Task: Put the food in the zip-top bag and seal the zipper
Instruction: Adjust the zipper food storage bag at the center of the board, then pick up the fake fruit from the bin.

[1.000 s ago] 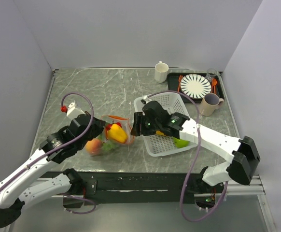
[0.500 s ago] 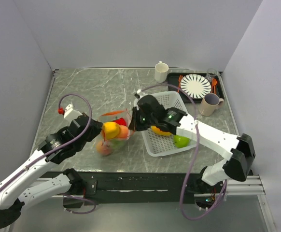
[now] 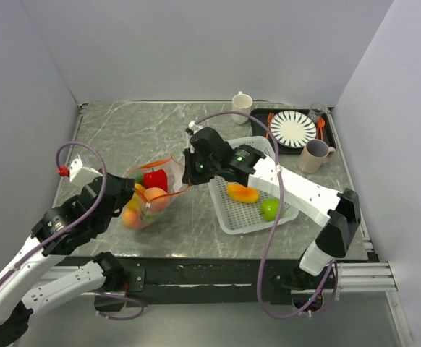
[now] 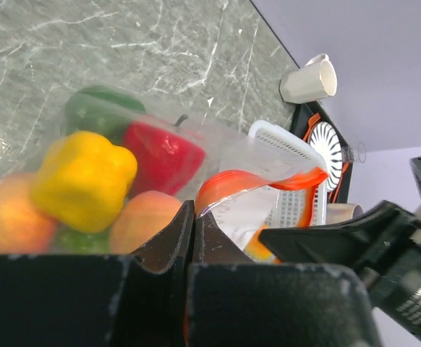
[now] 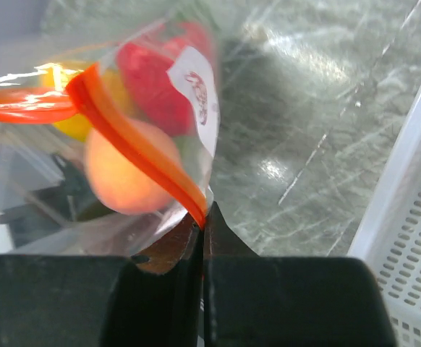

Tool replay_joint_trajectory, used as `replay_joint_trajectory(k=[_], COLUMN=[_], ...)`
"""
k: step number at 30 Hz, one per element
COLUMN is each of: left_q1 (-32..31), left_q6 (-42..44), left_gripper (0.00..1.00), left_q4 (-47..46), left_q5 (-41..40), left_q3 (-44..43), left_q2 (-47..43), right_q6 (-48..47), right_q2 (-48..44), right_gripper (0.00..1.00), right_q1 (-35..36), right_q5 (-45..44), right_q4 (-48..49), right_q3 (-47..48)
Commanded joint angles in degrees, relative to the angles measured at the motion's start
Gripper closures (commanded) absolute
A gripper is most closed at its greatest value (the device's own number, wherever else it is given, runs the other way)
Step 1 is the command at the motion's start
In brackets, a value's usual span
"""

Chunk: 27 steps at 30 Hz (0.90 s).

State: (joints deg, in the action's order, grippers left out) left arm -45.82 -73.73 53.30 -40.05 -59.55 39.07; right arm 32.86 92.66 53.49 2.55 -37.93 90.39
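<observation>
The clear zip-top bag hangs stretched between both grippers above the table's left middle. Inside it are a yellow pepper, a red piece, a peach and a green piece. Its orange-red zipper gapes along the top. My left gripper is shut on the zipper's near end. At the far end my right gripper is shut on the zipper. An orange piece and a green apple lie in the white basket.
The basket stands just right of the bag, under my right arm. At the back right are a white cup, a black tray with a striped plate, and a beige mug.
My right gripper has closed on the zipper's end and moved up and left. The left arm has pulled back to the left, stretching the bag. The fruits have settled deeper inside.
</observation>
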Motion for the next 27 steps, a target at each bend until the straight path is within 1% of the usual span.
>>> replay_joint_trajectory(k=[1,2,4,5,7,8,10,11,12,14,15,16,17,19,20,24,27], left_q1=[0.12,0.12,0.21,0.12,0.12,0.12,0.12,0.12,0.12,0.12,0.12,0.21,0.21,0.21,0.21,0.29,0.21], left_q6=[0.00,-0.18,-0.53,-0.79,-1.24,-1.06,-0.28,0.08,0.69,1.13,1.40,1.92,1.93,2.54,2.80,2.81,2.89], left_gripper=[0.99,0.99,0.99,0.99,0.99,0.99,0.99,0.99,0.99,0.99,0.99,0.99,0.99,0.99,0.99,0.99,0.99], left_q4=[-0.65,-1.17,-3.53,-4.33,-6.70,-7.67,-9.34,-10.74,-11.11,-11.72,-12.16,-12.51,-13.30,-14.36,-14.88,-15.68,-16.12], left_q5=[-1.62,-1.09,0.75,1.46,3.48,4.10,5.24,6.12,6.56,7.18,7.36,7.44,7.79,8.94,9.20,10.08,10.78], left_q3=[-0.57,1.00,2.94,5.12,7.59,8.04,9.09,9.19,9.01,8.49,8.40,8.40,8.31,8.31,8.40,8.66,9.01], left_q2=[1.27,1.79,2.06,2.32,2.59,2.94,3.38,4.08,4.52,5.75,6.10,6.72,6.90,7.25,7.34,7.69,7.69], right_q6=[-2.19,-2.45,-2.37,-2.45,-3.06,-3.24,-2.72,-2.54,-2.37,-2.54,-2.97,-3.41,-3.68,-6.30,-7.10,-9.92,-8.26], right_q2=[2.07,2.61,3.83,4.02,2.79,1.83,-2.56,-4.49,-8.42,-12.22,-15.29,-16.45,-17.24,-19.36,-19.80,-20.07,-20.41], right_gripper=[0.89,0.81,0.73,0.56,0.52,0.45,0.39,0.32,0.22,0.18,0.10,0.08,0.07,0.06,0.05,0.05,0.04], right_q1=[-0.06,0.03,-0.06,-0.32,-0.50,-0.84,-2.33,-2.95,-3.65,-6.55,-7.87,-9.45,-12.94,-16.21,-19.19,-22.72,-23.44], right_q5=[-0.96,-0.96,-2.45,-2.46,-4.30,-4.13,-5.26,-7.45,-8.51,-10.80,-12.03,-13.00,-13.70,-12.83,-12.57,-13.88,-17.73], right_q4=[-1.00,-1.18,-1.70,-2.14,-3.11,-3.63,-5.04,-5.39,-5.83,-6.54,-6.45,-7.41,-7.85,-7.86,-8.12,-10.93,-13.39], right_q3=[2.69,1.99,1.20,-0.03,-1.96,-2.49,-4.51,-5.48,-6.53,-10.48,-12.15,-14.95,-16.37,-20.66,-21.82,-24.73,-27.45])
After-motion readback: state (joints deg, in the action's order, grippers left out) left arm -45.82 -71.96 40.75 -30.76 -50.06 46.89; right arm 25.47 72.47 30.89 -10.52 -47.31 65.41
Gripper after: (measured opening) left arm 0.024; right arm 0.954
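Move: Both hands still pinch the raised bag's orange rim. From the right hand, the mango in the basket is about 20 cm right, 6 cm ahead and 20 cm below, with the green apple 30 cm right, level ahead and 20 cm down. From the left hand, the bagged red pepper lies some 10 cm ahead, 4 cm right and 18 cm below; the mango is 10 cm ahead, 36 cm right and 24 cm below. Lower the right gripper about 6 cm while opening it to let go of the bag's rim, then sweep it quickly some 23 cm to the right, over the basket towards the mango, turning the wrist clockwise and ending lower, fingers wide. Keep the left pinch on the rim; bring that hand down first, then right, each about 6 cm. ##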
